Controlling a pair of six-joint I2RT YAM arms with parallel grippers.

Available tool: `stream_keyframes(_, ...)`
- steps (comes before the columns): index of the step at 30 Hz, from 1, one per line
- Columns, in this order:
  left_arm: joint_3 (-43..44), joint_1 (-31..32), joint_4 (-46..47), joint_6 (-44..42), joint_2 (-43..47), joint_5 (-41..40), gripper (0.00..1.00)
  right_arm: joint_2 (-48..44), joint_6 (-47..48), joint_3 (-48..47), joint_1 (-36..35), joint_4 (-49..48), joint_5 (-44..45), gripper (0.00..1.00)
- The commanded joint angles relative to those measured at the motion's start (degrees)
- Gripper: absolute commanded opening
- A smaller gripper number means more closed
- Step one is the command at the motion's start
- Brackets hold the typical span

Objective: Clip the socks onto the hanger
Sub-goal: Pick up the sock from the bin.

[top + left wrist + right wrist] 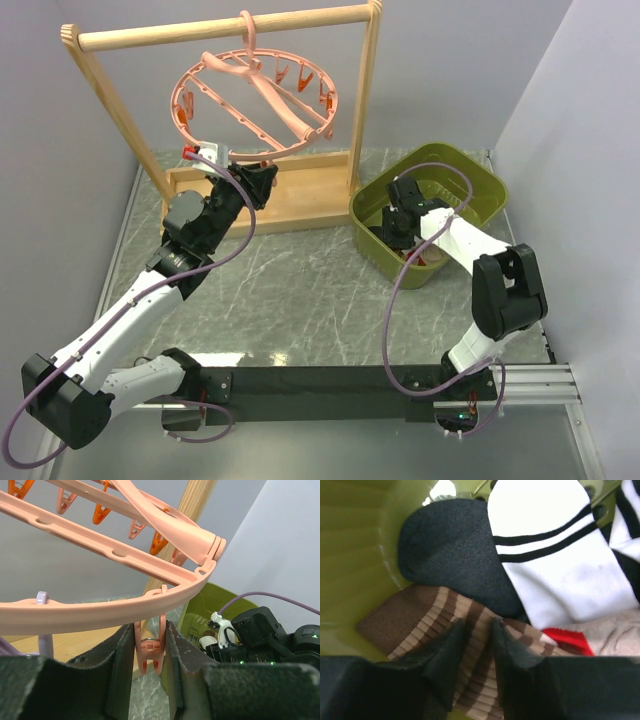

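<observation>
The salmon-pink ring hanger [255,105] hangs by its hook from the wooden rack's top bar. My left gripper [262,182] reaches up under its near rim [100,607] and is shut on a pink clip [149,652], squeezing the clip's two arms between its pads. Down in the green bin, my right gripper [398,228] presses into a brown sock with tan stripes [410,622]. In the right wrist view this gripper [477,622] has a ridge of the striped knit pinched between its fingertips. The sock still lies on the bin floor.
The olive-green bin [470,175] also holds a white sock with black stripes [560,555], a black sock [450,550], a red edge and a plain beige sock [615,635]. The light wooden rack [220,38] stands at the back left on its tray base [310,190].
</observation>
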State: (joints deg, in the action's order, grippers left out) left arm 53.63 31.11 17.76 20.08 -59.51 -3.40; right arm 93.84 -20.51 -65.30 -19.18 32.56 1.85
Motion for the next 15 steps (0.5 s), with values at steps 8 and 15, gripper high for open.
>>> stream_keyframes(8, -0.3, 0.7, -1.1, -1.6, 0.8, 0.4, 0.18, -8.7, 1.1, -6.8, 2.8, -2.5, 0.4, 0.0)
stream_keyframes(15, -0.1, 0.8, -0.7, -0.8, 1.1, 1.9, 0.18, -20.6, -2.7, -6.3, 7.8, -10.8, -12.9, 0.0)
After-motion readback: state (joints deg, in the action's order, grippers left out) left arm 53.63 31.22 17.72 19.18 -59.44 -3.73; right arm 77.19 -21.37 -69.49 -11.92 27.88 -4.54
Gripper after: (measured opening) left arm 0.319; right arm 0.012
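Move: The brown striped sock lies right between the right hand's open fingers, its middle about 1 cm below them. Around it, all some 2 cm below the hand: the dark sock about 5 cm ahead and 1 to the left, the white sock 5 ahead and 4 to the right, and the beige sock 1 ahead and 9 to the right. From the left hand, the striped sock is level in reach, some 24 cm to the right and 33 below. Staying low in the bin, the right hand first shuts its half-open fingers, pinching the brown striped sock, then draws it quickly up about 15 cm, away from the dark and white socks. It drifts a few centimetres forward and slightly right as the fingertips swing up and forward some 25 degrees. ##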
